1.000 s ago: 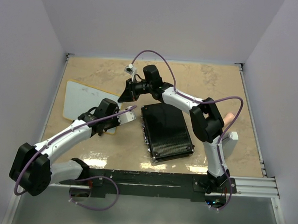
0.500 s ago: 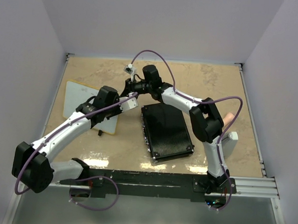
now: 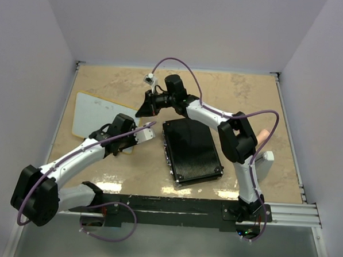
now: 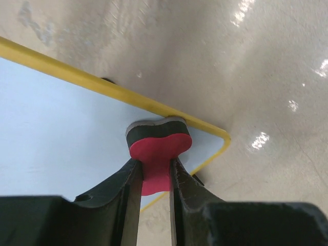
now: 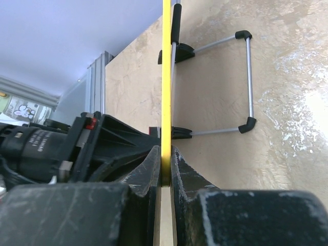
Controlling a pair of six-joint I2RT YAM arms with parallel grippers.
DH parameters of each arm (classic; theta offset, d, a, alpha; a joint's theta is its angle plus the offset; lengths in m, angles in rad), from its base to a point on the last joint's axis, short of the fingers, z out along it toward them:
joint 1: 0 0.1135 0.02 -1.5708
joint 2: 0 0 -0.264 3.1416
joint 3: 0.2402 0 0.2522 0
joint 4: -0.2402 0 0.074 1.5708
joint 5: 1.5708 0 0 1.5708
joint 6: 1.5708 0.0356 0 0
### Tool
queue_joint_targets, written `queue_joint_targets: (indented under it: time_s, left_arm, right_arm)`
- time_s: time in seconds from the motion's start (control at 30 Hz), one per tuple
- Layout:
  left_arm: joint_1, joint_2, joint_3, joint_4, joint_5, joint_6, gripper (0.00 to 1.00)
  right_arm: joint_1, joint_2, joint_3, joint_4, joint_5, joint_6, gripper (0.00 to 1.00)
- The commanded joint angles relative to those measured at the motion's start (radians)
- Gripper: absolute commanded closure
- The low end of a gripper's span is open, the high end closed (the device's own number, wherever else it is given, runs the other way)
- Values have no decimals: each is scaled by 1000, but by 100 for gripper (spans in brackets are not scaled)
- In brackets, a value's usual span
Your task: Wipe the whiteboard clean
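The whiteboard (image 3: 94,114) stands at the left of the table, white with a yellow frame (image 4: 77,78), and shows only faint marks near its top. My left gripper (image 4: 155,165) is shut on a red eraser (image 4: 160,147) with a black pad. The pad presses on the board's face (image 4: 56,128) close to its near right corner. My right gripper (image 5: 166,160) is shut on the board's yellow edge (image 5: 166,77), seen edge-on, and in the top view it holds the far right corner (image 3: 144,108). The board's wire stand (image 5: 249,77) rests on the table behind it.
A black ribbed case (image 3: 192,150) lies just right of the board, under the right arm. A pinkish object (image 3: 264,136) and a white one (image 3: 265,162) sit near the right arm's base. Walls close in the table on three sides.
My left gripper swept the eraser up toward the board's far right edge, then came back down to the near right corner. The right gripper kept its hold and stayed put.
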State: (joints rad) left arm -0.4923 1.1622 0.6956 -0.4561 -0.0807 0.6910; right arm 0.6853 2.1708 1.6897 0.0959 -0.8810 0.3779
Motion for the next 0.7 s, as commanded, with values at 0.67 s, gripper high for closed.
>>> queue_joint_targets:
  time_s: [0.67]
  left_arm:
    - [326,2,44,158,149,-35,100]
  right_arm:
    - [40,6,-27,18,-64,-5,100]
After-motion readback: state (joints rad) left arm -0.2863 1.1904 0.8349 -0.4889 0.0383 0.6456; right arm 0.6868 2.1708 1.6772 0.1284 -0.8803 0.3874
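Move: The left hand holds the red eraser low on the whiteboard's right side; the board's middle is about 8 cm left, 3 cm ahead and 2 cm up. The board's lower right corner is some 3 cm right, 2 cm back and 2 cm down. The upper right corner is about 6 cm ahead, 5 cm right and 7 cm up. From the right hand, gripping that corner, the board's middle lies roughly 13 cm left, 3 cm back and 5 cm down. After a 1 cm dip, the left hand wipes about 7 cm up-forward and leftward; the right keeps gripping the whiteboard. ##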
